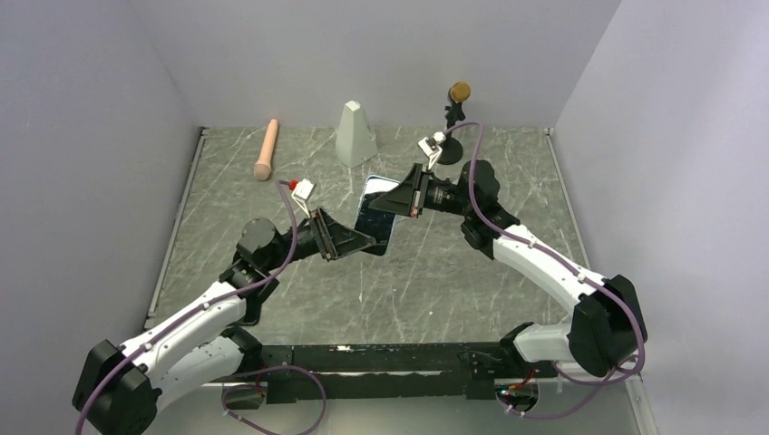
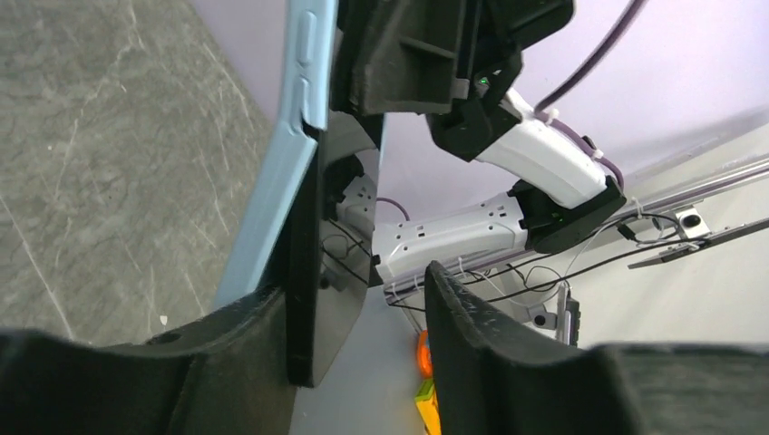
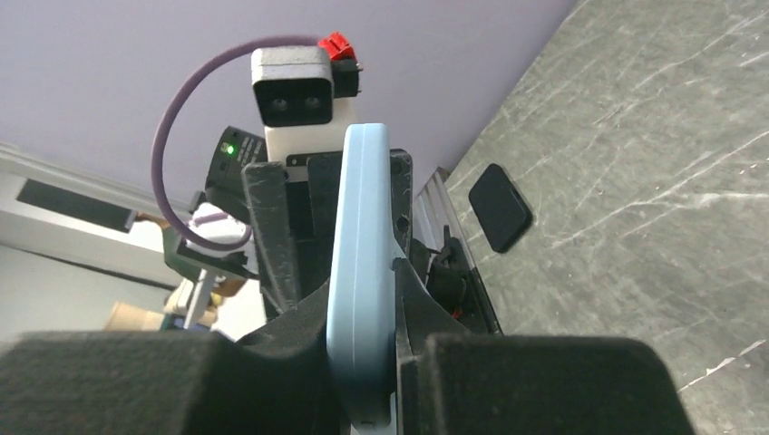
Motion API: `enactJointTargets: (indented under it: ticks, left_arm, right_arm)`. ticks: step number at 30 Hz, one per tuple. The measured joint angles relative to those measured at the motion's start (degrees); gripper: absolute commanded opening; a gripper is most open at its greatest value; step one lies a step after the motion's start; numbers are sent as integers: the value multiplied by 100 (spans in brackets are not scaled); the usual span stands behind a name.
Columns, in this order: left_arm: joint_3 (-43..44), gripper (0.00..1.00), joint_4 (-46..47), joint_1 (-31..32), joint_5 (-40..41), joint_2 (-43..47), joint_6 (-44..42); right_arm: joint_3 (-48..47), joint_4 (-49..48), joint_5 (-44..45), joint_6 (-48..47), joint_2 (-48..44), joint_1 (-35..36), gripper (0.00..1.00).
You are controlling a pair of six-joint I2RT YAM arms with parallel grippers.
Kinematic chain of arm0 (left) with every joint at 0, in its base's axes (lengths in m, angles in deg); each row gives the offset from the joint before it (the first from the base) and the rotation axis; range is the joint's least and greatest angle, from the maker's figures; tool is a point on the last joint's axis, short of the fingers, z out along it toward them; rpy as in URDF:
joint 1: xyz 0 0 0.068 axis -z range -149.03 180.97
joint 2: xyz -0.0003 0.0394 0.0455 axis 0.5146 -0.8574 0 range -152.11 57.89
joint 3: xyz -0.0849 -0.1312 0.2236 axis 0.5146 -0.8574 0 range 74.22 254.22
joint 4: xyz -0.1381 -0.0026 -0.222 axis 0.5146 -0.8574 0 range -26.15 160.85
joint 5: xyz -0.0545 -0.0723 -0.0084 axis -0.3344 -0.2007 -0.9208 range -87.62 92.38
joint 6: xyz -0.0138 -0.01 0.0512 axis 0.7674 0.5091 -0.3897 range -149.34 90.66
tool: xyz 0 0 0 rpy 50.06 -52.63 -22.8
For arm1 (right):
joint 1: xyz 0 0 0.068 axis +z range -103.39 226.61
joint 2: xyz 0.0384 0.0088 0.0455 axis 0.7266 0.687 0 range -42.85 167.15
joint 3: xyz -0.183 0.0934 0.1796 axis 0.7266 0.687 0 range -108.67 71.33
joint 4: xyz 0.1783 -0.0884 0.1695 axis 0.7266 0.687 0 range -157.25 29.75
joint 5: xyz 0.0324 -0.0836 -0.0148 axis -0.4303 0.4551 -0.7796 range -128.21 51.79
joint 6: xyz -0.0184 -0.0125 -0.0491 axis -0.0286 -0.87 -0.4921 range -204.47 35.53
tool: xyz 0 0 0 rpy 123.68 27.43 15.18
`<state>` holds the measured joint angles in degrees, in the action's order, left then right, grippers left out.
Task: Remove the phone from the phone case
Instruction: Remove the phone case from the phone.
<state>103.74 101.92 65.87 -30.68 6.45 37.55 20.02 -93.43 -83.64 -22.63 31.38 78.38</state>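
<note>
The light-blue phone case (image 1: pixel 377 180) with the black phone (image 1: pixel 374 217) in it is held tilted above the table's middle. My right gripper (image 1: pixel 399 201) is shut on the case's far end; the right wrist view shows both pads clamped on the blue rim (image 3: pixel 363 263). My left gripper (image 1: pixel 363 245) is at the near end. In the left wrist view its jaws stand open around that end: the left finger (image 2: pixel 227 362) lies against the case (image 2: pixel 272 181) and the phone's dark edge (image 2: pixel 304 272), while the right finger (image 2: pixel 481 353) stands well apart from the glossy screen.
A beige rod (image 1: pixel 266 149), a white cone-shaped block (image 1: pixel 355 133) and a small black stand with a brown ball (image 1: pixel 459 92) are at the table's back. A second black phone (image 3: pixel 503 207) lies flat on the table. Grey walls enclose three sides.
</note>
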Motion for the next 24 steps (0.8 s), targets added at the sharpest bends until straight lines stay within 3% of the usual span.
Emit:
enactJointTargets:
  ticks: [2,4,5,10,14,16,24]
  left_arm:
    - [7,20,-33,-7,-50,-105,-31]
    - [7,6,-96,-15,-98,-212,-63]
    - [7,2,-37,-22,-201,-247,-44]
    - [4,0,44,-13,-251,-63,-9]
    - [61,0,-372,2,146,28,46]
    - [61,0,-675,-2,393,85,203]
    - [50,0,-1075,-66,859,313,905]
  right_arm:
    - [-90,225,-4,-225,0,52,0]
    - [-149,321,-33,-313,0,92,0]
    - [-164,337,-63,-389,0,98,5]
    - [-221,284,-195,-424,-28,144,53]
    - [48,223,-350,-431,-46,413,77]
    - [415,-66,-461,-341,-107,466,82]
    - [1851,-1637,-601,22,-688,376,83]
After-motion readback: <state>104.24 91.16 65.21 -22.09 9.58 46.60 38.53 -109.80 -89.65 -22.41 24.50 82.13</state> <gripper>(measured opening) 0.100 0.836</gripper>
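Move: The phone, still hooked in its case at the far end and screen up, has its middle about 5 cm ahead of my left hand and 2 cm to its right, at much the same height; the case sits about 1 cm beneath the phone. My right hand already pinches both, the phone's middle lying some 2 cm back and 1 cm left of it. From my left hand, the white cone is about 21 cm ahead, 4 cm left and 18 cm lower. I close my left fingers on the phone's near end, one finger reaching into the gap between phone and case, while my right hand keeps its grip. Then I open my right hand, let go of the pair and draw back about 7 cm and down about 5, towards the near right corner; my left hand keeps its pinch, eases about 2 cm forward and slightly left, and rolls some 15 degrees. ##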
